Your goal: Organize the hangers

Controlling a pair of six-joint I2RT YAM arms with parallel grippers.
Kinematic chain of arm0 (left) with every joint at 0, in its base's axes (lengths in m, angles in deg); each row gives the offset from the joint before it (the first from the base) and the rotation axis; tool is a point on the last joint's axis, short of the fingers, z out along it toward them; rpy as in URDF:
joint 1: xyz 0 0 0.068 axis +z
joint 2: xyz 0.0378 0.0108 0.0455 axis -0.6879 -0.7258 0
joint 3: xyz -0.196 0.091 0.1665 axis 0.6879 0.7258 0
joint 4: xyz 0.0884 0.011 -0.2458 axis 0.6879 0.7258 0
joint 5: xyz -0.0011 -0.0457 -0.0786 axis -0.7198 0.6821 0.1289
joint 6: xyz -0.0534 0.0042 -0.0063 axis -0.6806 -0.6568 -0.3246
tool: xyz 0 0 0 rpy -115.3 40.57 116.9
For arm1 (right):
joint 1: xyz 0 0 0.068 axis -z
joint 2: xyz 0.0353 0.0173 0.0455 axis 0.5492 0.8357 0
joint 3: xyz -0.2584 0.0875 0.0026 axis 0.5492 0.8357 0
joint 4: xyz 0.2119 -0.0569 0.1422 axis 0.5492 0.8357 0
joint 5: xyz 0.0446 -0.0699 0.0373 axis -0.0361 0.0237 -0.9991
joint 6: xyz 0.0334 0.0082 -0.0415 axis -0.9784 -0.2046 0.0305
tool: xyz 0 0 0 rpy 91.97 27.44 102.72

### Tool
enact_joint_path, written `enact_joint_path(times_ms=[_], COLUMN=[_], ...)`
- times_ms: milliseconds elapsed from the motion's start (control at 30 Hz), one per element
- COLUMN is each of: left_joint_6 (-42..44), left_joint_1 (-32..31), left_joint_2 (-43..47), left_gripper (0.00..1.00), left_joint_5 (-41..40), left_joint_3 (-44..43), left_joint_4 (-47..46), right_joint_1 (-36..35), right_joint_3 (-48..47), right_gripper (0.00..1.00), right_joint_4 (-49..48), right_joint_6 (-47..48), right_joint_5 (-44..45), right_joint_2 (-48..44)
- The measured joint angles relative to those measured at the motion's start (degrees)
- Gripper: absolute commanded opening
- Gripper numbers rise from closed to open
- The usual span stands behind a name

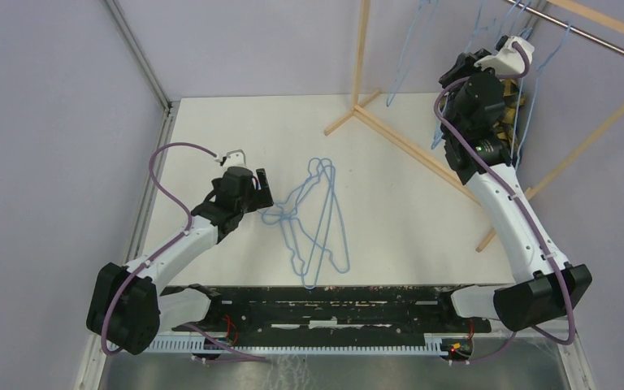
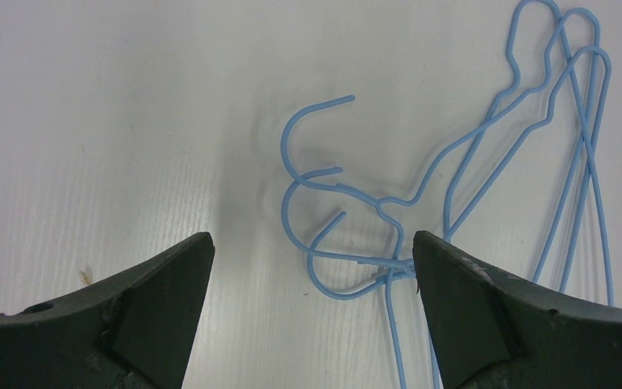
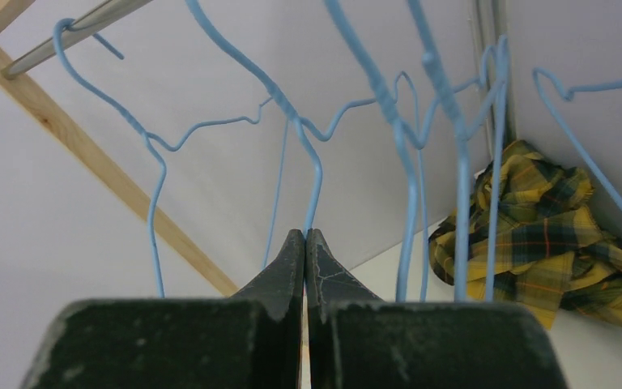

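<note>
Three light-blue wire hangers (image 1: 317, 219) lie overlapped on the white table, hooks pointing left. My left gripper (image 1: 264, 188) hovers just left of them, open. In the left wrist view their hooks (image 2: 324, 178) lie ahead of and between the spread fingers of the left gripper (image 2: 312, 243), and the right finger's tip is beside the twisted necks. My right gripper (image 1: 520, 49) is raised at the rack. In the right wrist view the right gripper (image 3: 305, 235) is shut on the thin wire of a hanging hanger (image 3: 296, 121). Several more hangers (image 3: 409, 162) hang beside it.
A wooden rack frame (image 1: 406, 142) stands at the back right, carrying a metal rail (image 1: 585, 32). A yellow-black plaid cloth (image 3: 534, 235) lies on the table beneath the rack. Grey walls close off the left and back sides.
</note>
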Motion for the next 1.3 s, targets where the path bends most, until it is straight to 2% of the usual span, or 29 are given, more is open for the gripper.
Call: enact_joint_path(times_ms=[233, 600, 967, 1300], left_joint_6=[0.00, -0.02, -0.02, -0.02], left_joint_1=[0.00, -0.07, -0.46, -1.14], left_joint_2=[0.00, 0.00, 0.00, -0.04], left_gripper=[1.00, 1.00, 1.00, 1.00], left_joint_5=[0.07, 0.57, 1.53, 1.62], left_joint_3=[0.04, 0.42, 0.44, 0.50], left_joint_4=[-0.04, -0.17, -0.20, -0.24], right_joint_1=[2.29, 7.61, 13.29, 15.47], right_joint_3=[3.50, 11.10, 16.41, 18.23], right_gripper=[0.01, 0.01, 0.01, 0.01], right_joint_4=[-1.51, -1.64, 2.80, 5.86], right_joint_6=[0.68, -0.17, -1.38, -2.54], right_joint_5=[4.07, 7.08, 8.24, 11.39], right_joint_2=[-2.45, -11.37, -21.97, -26.91])
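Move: My shut right fingertips are just left of four blue hangers on the rail. The nearest one's middle is about 5 cm ahead and 1 cm to the right, roughly level in height. The other three crowd about 10 cm to my right, level with me front to back. A lone hanger stays some 14 cm ahead and 9 cm left. From my idle left hand, that nearest hanger is roughly 17 cm ahead, 62 cm right and 36 cm higher. With my right fingers kept shut like a paddle, I sweep the bunch of four hangers along the rail towards its near right end, away from the lone one. I go mostly right at first, then more and more back, about 14 cm right and 15 cm back in all. I stay nearly level and turn the hand some 25 degrees clockwise, fingertips against the hanger wires at the end. ##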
